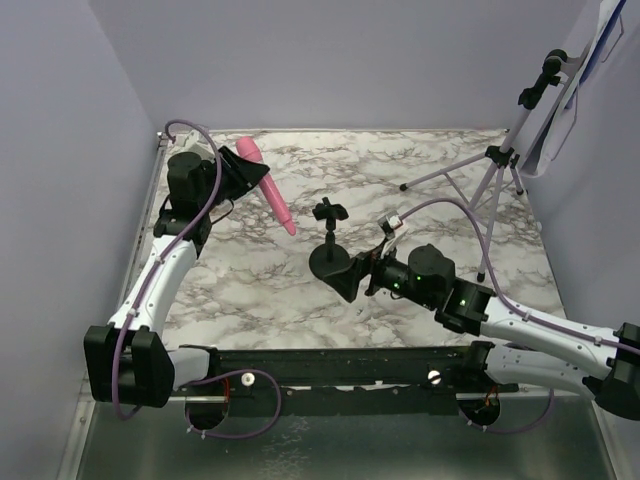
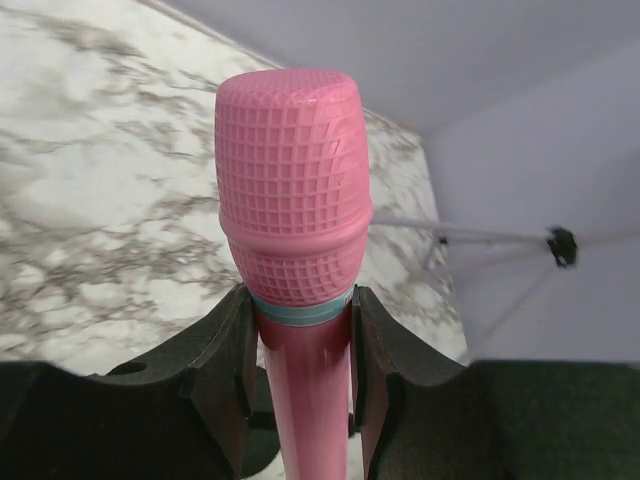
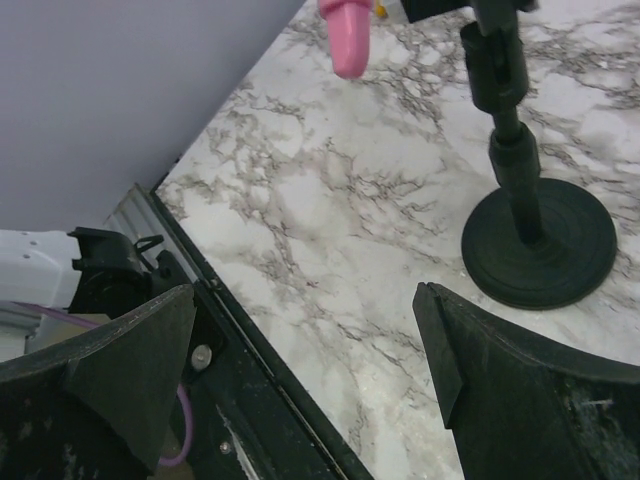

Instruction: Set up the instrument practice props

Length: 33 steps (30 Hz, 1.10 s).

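My left gripper [image 1: 243,176] is shut on the pink microphone [image 1: 272,195], which hangs off the table at a slant, head up and tail pointing toward the middle. The left wrist view shows both pads pressed on its neck [image 2: 300,345], just under the gridded head [image 2: 292,180]. The small black mic stand [image 1: 329,255] is upright on its round base [image 3: 540,243] in the middle of the marble table [image 1: 250,290]. My right gripper [image 1: 352,282] is open with nothing in it, held well up beside the base on its near right side. The music stand's silver tripod [image 1: 490,170] stands at the back right, with sheet-music pages [image 1: 600,50] above it.
Lavender walls close in the table on the left, back and right. A black rail [image 1: 330,368] runs along the near edge between the arm bases. The microphone's tail [image 3: 346,35] hangs left of the stand's post [image 3: 505,120] in the right wrist view.
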Each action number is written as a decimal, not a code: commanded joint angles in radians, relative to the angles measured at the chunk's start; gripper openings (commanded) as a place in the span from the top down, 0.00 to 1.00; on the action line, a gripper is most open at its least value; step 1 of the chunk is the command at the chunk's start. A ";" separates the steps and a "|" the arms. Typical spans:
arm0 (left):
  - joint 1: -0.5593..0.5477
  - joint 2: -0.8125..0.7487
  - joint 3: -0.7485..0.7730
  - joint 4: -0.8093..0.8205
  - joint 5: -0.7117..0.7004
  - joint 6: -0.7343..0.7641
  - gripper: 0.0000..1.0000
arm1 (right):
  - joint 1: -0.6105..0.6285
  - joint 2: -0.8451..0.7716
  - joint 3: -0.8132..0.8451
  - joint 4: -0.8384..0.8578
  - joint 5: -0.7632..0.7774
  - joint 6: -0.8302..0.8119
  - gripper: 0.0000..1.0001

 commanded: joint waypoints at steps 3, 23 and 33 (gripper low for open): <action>-0.026 -0.044 0.073 0.232 0.445 0.056 1.00 | 0.000 0.024 0.048 0.120 -0.116 -0.011 0.00; -0.336 -0.121 0.125 0.243 0.455 -0.010 1.00 | -0.001 0.063 0.042 0.414 -0.074 0.175 0.00; -0.492 -0.188 0.015 0.350 0.263 0.057 1.00 | 0.000 0.042 -0.028 0.529 -0.111 0.142 0.48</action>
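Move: The left hand holds the pink microphone just below its head. The open right gripper it is bringing it to lies about 22 cm back, 20 cm to its right and 5 cm lower. From the right hand, the microphone's middle is some 18 cm ahead, 17 cm left and 2 cm higher. The black microphone stand's middle is about 14 cm ahead of the right hand, 4 cm left and 10 cm below. The right fingers close by about half around the lower handle of the microphone, after that hand rises some 10 cm, eases slightly left and tips its fingers up. The left hand, keeping its grip below the head, carries the microphone about 18 cm back and 18 cm right, climbing and then sinking a little before the end, turning clockwise nearly 50 degrees and tilting up. ##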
